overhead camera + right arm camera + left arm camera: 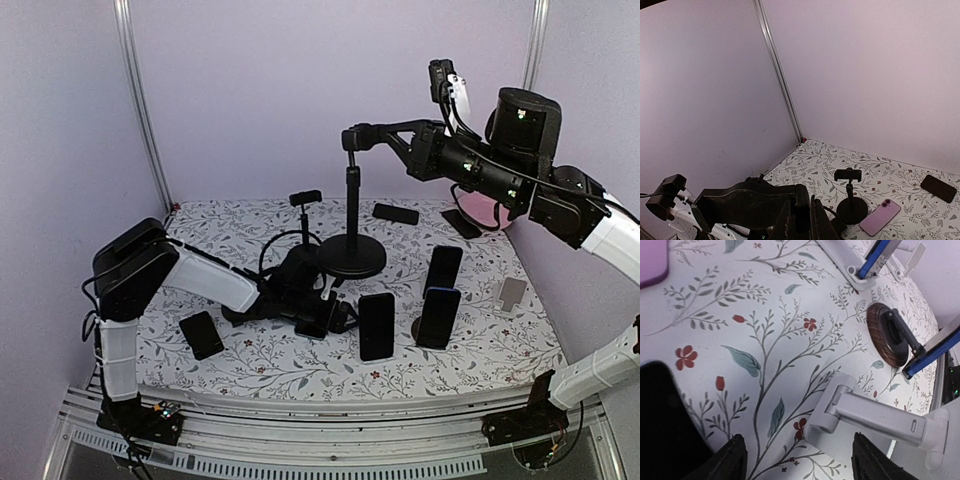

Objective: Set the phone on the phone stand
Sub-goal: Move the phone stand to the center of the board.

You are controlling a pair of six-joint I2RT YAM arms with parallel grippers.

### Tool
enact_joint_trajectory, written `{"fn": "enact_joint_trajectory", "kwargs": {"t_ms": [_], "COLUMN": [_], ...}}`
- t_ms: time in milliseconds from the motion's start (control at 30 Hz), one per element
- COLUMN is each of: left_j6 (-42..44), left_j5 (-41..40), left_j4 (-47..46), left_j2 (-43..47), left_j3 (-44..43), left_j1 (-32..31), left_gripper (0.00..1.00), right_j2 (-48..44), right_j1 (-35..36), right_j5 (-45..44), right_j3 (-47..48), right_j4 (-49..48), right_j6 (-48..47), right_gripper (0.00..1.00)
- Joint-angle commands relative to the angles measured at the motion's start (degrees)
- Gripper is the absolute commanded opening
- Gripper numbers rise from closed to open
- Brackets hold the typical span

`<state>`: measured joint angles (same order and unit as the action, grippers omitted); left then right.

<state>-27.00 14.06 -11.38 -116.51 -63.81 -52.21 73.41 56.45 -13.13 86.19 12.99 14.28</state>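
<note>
My right gripper hangs high over the table, shut on the clamp head of a tall black phone stand. In the right wrist view its fingers pinch a thin black plate. My left gripper is low at mid-table, jaws open. In the left wrist view the left gripper has only cloth and the foot of a white folding stand between its fingers. A black phone lies just to its left. Another black phone lies flat at the near left.
Three dark phones stand propped on holders at the right. A short clamp stand is at the back, with a flat phone nearby. A pink phone lies by it. A white stand sits far right.
</note>
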Motion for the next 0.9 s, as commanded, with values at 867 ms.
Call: {"fn": "enact_joint_trajectory", "kwargs": {"t_ms": [867], "left_j6": [-1.0], "left_j5": [-15.8], "left_j4": [12.5], "left_j2": [9.0], "left_j3": [14.0], "left_j1": [12.6], "left_gripper": [0.72], "right_j2": [-3.0], "right_j1": [-0.2], "right_j5": [0.0], "right_j3": [-1.6], "right_j4": [-3.7], "right_j6": [1.8], "right_gripper": [0.01]}}
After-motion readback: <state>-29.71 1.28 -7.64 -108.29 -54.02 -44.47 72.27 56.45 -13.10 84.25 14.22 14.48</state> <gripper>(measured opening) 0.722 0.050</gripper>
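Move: From the left hand, the nearer flat black phone lies about 6 cm left and 2 cm forward, 2 cm below; a second black phone is some 10 cm left and 6 cm forward. The standing phone is roughly 8 cm back and 6 cm to its right. The right hand already holds the black phone stand high; the board's centre lies about 14 cm left, 5 cm forward and 46 cm below it. The open left hand sweeps some 10 cm left and 5 forward, pushing the flat phones along the table. ##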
